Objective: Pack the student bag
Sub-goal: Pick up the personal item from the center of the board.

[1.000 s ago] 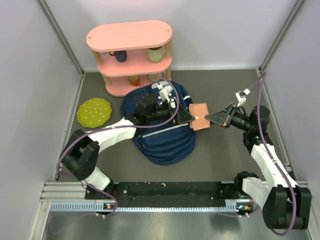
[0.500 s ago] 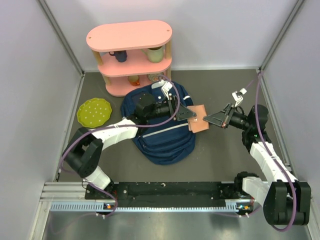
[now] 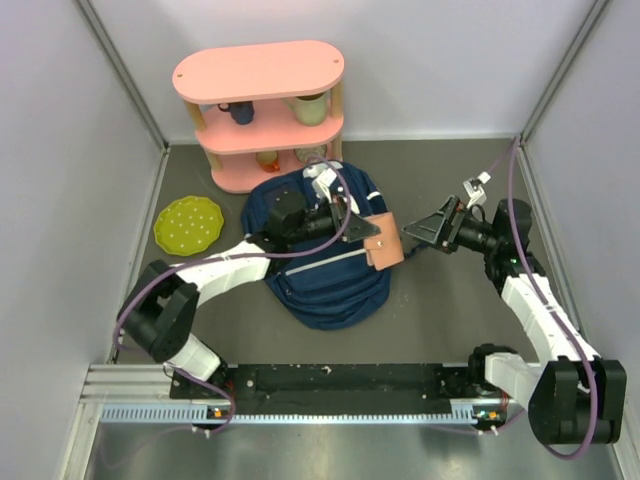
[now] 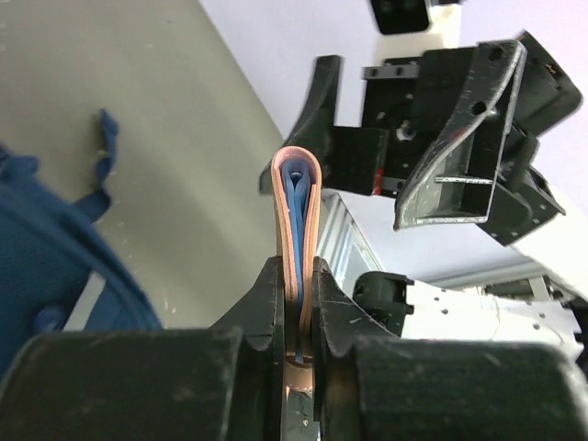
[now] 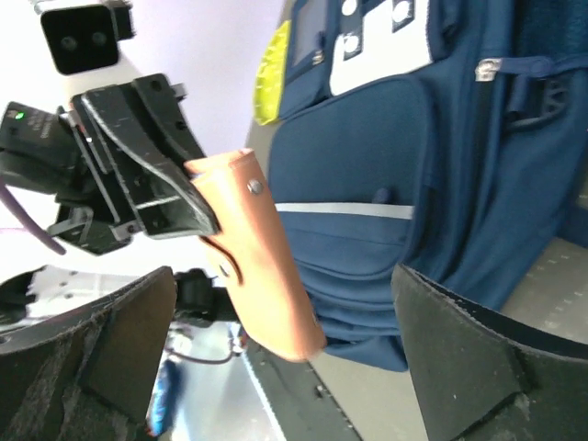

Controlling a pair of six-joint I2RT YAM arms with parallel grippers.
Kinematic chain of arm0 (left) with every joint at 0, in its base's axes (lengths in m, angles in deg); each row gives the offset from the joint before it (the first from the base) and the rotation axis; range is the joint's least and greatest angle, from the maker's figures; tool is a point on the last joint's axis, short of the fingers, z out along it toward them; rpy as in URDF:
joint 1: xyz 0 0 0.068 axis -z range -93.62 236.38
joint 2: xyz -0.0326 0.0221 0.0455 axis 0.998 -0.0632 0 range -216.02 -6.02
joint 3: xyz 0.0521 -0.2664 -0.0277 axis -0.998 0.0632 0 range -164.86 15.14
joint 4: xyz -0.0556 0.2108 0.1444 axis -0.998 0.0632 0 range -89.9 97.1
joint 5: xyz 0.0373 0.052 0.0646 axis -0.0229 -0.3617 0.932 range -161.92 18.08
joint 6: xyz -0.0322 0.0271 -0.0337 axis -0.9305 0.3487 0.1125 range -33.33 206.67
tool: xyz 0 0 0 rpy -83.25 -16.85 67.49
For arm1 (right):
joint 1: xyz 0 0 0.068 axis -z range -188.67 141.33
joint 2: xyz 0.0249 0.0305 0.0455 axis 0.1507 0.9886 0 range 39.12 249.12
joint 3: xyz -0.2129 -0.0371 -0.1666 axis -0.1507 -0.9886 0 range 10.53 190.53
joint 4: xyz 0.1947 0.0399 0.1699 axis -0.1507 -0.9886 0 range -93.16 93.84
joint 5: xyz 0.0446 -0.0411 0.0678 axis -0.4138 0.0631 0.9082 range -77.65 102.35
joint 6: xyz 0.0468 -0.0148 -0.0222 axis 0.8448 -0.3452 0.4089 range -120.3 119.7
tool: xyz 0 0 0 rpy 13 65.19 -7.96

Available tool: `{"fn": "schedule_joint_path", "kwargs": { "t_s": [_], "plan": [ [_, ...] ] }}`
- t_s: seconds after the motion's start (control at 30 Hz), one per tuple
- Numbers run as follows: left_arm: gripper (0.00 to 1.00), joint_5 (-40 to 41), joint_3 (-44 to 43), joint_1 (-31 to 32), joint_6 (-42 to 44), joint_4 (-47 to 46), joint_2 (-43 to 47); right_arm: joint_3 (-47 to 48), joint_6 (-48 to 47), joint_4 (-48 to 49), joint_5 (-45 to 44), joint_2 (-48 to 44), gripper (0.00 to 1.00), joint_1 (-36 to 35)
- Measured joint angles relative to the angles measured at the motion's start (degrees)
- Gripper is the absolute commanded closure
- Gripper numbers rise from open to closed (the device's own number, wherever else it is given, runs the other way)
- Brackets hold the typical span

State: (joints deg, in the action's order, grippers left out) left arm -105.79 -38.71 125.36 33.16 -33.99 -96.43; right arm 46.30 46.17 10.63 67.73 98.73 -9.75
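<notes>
The student bag (image 3: 322,275), a navy backpack with a white stripe, lies mid-table and fills the right wrist view (image 5: 367,156). My left gripper (image 3: 366,231) reaches over it and is shut on one end of a salmon-pink leather pouch (image 3: 386,250). The left wrist view shows that pouch (image 4: 296,211) edge-on with blue inside, pinched between the jaws of my left gripper (image 4: 299,303). My right gripper (image 3: 416,230) stands open just right of the pouch and apart from it. In its own view the pouch (image 5: 262,266) hangs ahead of its wide fingers (image 5: 459,349).
A pink three-tier shelf (image 3: 260,75) with cups stands behind the bag. A green plate (image 3: 188,222) lies at the left. Grey walls close in on three sides. Bare grey table (image 3: 450,300) lies right of the bag.
The left gripper has shut on the pouch. The right gripper, shut on its other end before, has opened and let go. The pouch now droops toward the bag.
</notes>
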Motion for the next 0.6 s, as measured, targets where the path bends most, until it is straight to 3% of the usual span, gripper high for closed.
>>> {"fn": "schedule_joint_path", "kwargs": {
  "t_s": [0.1,0.27,0.43,0.6],
  "plan": [
    [1.0,2.8,3.5,-1.8,0.0,2.4,4.4,0.5,-2.2,-3.6,-3.7,-2.3,0.01,0.0],
    [1.0,5.4,8.9,-6.6,-3.3,-0.7,10.8,-4.2,1.4,2.0,-4.2,-5.6,0.01,-0.9],
    [1.0,5.6,11.6,-7.5,-9.6,-8.1,11.3,-9.6,6.7,7.4,-5.9,-5.9,0.01,-8.7],
    [1.0,4.8,12.2,-7.5,-14.2,-14.3,10.3,-13.2,15.6,24.0,-8.4,-4.3,0.01,-13.9]
  ]
}}
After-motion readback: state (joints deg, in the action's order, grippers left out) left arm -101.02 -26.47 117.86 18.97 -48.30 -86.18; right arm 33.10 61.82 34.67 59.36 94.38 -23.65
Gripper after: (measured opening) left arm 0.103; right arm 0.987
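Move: The left hand already holds the wallet, the personal item; its middle is about 3 cm to the right, 1 back and 2 below. The backpack's middle lies roughly 11 cm left, 6 ahead and 19 below, with its loose strap some 13 cm right, 6 ahead and 22 below. From the empty, open right hand, the wallet is about 7 cm left, 3 back and 1 below; the backpack's middle is 21 cm left, 6 ahead and 17 below. Still pinching the wallet by its edge, the left hand carries it quickly about 7 cm left over the backpack, then lifts it some 4 cm, fingertips tipping up and swinging counter-clockwise a little over 10 degrees. The right hand, already off the wallet and wide open, follows about 5 cm left and 4 back towards the backpack, dipping a couple of centimetres before rising again. ##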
